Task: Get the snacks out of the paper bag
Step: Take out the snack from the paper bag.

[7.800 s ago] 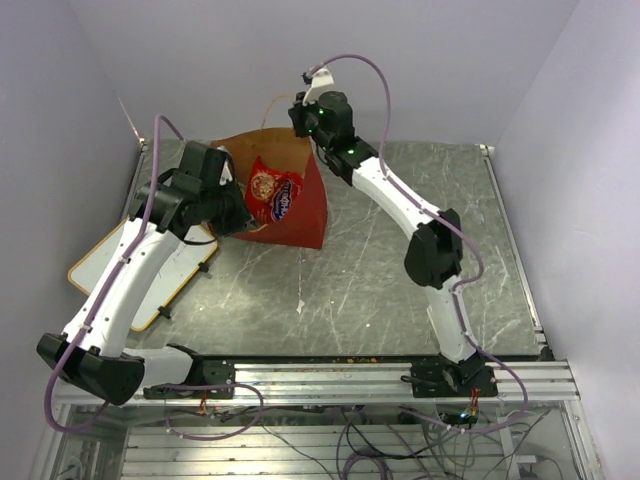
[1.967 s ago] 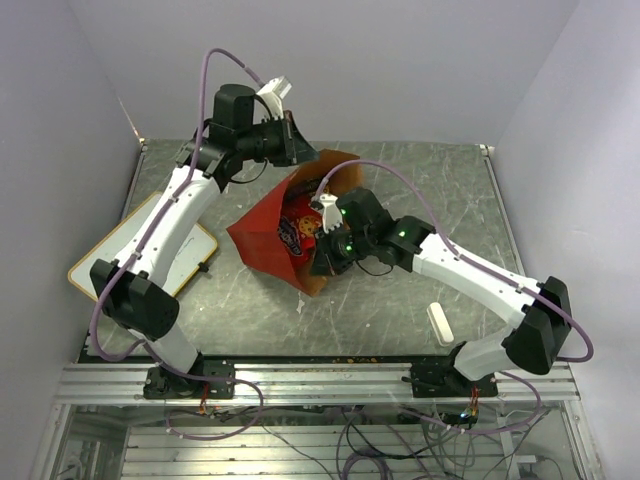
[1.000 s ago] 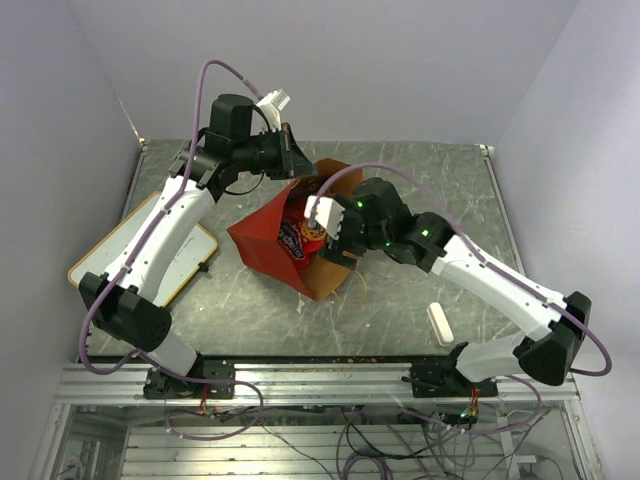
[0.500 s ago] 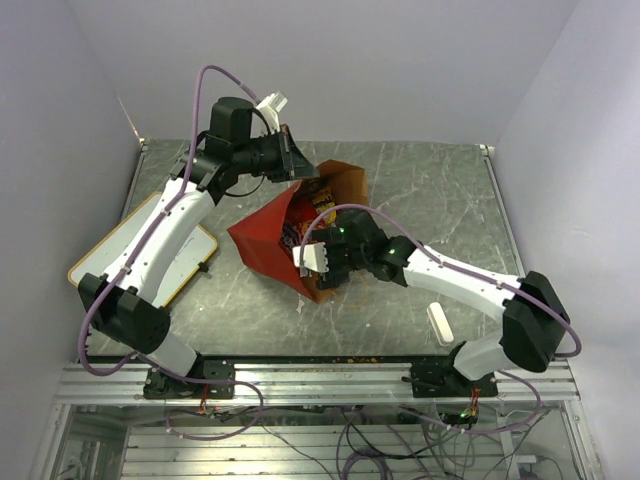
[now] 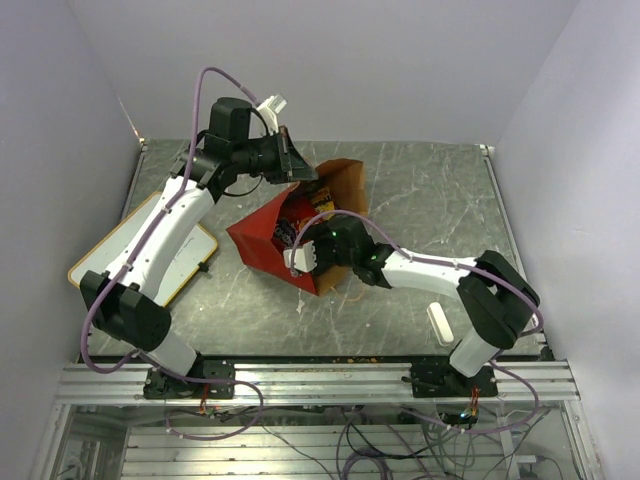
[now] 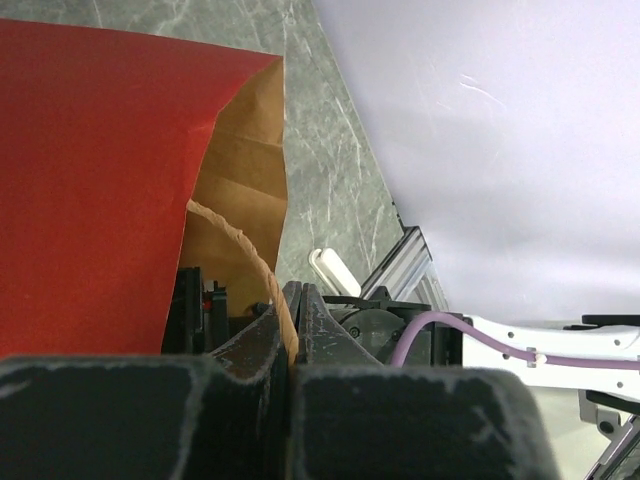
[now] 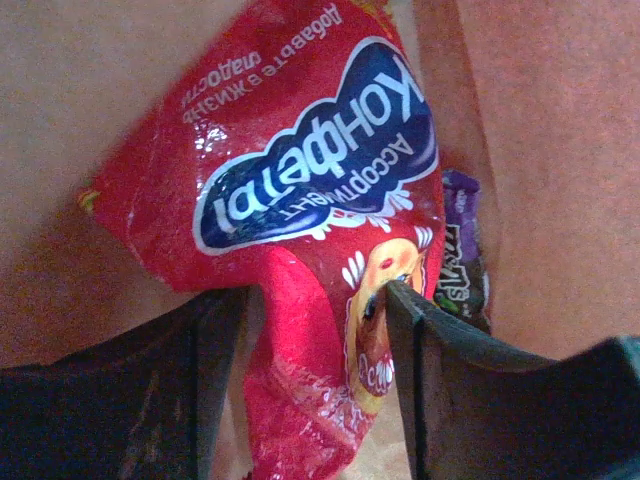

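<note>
The paper bag (image 5: 258, 240) lies tilted on the table, red outside and brown inside (image 6: 240, 200). My left gripper (image 5: 292, 165) is shut on its thin tan handle (image 6: 262, 275) and holds the mouth up. My right gripper (image 5: 298, 257) reaches into the bag mouth. In the right wrist view, the large red packet with a blue logo (image 7: 310, 170) lies on the brown floor of the bag. My right gripper (image 7: 315, 340) stands open astride its lower end: the right finger (image 7: 425, 350) touches the packet, the left finger (image 7: 200, 370) is a sliver off. A purple candy wrapper (image 7: 460, 250) lies beside it.
A yellow-framed whiteboard (image 5: 150, 265) lies at the left of the table under the left arm. A small white oblong block (image 5: 438, 323) lies at the front right. The aluminium rail (image 5: 320, 380) runs along the near edge. Walls close in on three sides.
My right arm has swung down and pushed deeper into the bag mouth, and its jaws have opened around the red packet. The left gripper has kept its hold on the handle.
</note>
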`<state>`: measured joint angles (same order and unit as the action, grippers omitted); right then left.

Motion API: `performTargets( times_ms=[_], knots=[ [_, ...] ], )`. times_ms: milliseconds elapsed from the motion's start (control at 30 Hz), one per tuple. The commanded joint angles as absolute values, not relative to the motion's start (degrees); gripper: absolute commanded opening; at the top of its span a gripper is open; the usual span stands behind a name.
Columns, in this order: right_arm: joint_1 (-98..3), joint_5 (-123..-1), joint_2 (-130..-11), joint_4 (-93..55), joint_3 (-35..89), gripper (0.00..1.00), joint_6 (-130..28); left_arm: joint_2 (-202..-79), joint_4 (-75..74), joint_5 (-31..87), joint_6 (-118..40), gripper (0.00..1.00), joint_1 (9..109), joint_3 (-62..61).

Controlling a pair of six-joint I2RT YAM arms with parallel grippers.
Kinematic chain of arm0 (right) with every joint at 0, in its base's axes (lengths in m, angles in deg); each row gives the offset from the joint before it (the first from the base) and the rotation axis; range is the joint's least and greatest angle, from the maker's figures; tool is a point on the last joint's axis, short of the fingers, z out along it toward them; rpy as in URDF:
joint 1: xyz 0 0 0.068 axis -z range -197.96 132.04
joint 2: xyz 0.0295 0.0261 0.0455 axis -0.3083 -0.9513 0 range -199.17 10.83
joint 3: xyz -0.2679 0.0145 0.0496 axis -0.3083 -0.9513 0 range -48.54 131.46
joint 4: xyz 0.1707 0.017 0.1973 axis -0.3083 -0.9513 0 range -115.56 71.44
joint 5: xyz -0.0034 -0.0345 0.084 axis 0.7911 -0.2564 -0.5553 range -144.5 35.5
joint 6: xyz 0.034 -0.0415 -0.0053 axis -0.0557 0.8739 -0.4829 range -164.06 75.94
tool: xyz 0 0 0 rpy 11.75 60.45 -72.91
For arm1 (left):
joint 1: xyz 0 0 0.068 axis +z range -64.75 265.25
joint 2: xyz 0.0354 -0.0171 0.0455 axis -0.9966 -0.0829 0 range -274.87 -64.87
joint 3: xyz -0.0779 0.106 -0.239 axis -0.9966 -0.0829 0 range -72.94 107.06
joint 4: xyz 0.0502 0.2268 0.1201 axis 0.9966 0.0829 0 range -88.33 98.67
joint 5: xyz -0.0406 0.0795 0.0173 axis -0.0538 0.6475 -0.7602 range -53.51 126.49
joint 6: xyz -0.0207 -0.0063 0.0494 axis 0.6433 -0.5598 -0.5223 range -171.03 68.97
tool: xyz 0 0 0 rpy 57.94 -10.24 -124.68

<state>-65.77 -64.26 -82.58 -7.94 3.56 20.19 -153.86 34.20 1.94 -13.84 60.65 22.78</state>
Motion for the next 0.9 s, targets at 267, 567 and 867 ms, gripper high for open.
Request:
performTargets(
  times_ms=[267,567,867],
  knots=[
    [-65.0,-59.3,-83.8,-3.3,6.8,0.21,24.6,-153.9,35.3,-0.1,-17.5,0.07,64.6,24.7],
    [-64.7,-63.3,-81.2,-5.6,11.4,0.00,19.1,-153.4,31.5,-3.3,-18.8,0.07,65.4,24.3],
    [-64.7,-64.7,-81.4,-3.1,15.9,0.00,12.2,-154.0,41.5,0.5,-31.6,0.07,65.6,32.2]
  ],
)
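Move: The right hand is already inside the paper bag, open fingers straddling the narrow end of the red candy pack; the pack's middle is about 4 cm left, 2 cm ahead and 3 cm below. A purple snack lies beside the pack, some 6 cm ahead and 5 cm left of the hand, 5 cm down. The left hand, shut on the bag's cord handle, has the pack about 25 cm below, some 2 cm left and 2 cm back. The right fingers close fully on the narrow end of the red candy pack while the hand pushes forward about 2.5 cm, then it lifts roughly 5 cm with the end pinched, drifting slightly left late in the rise. Meanwhile the left hand keeps its grip on the cord handle and draws it about 3 cm left and 2 cm forward, rising a little at the end. ##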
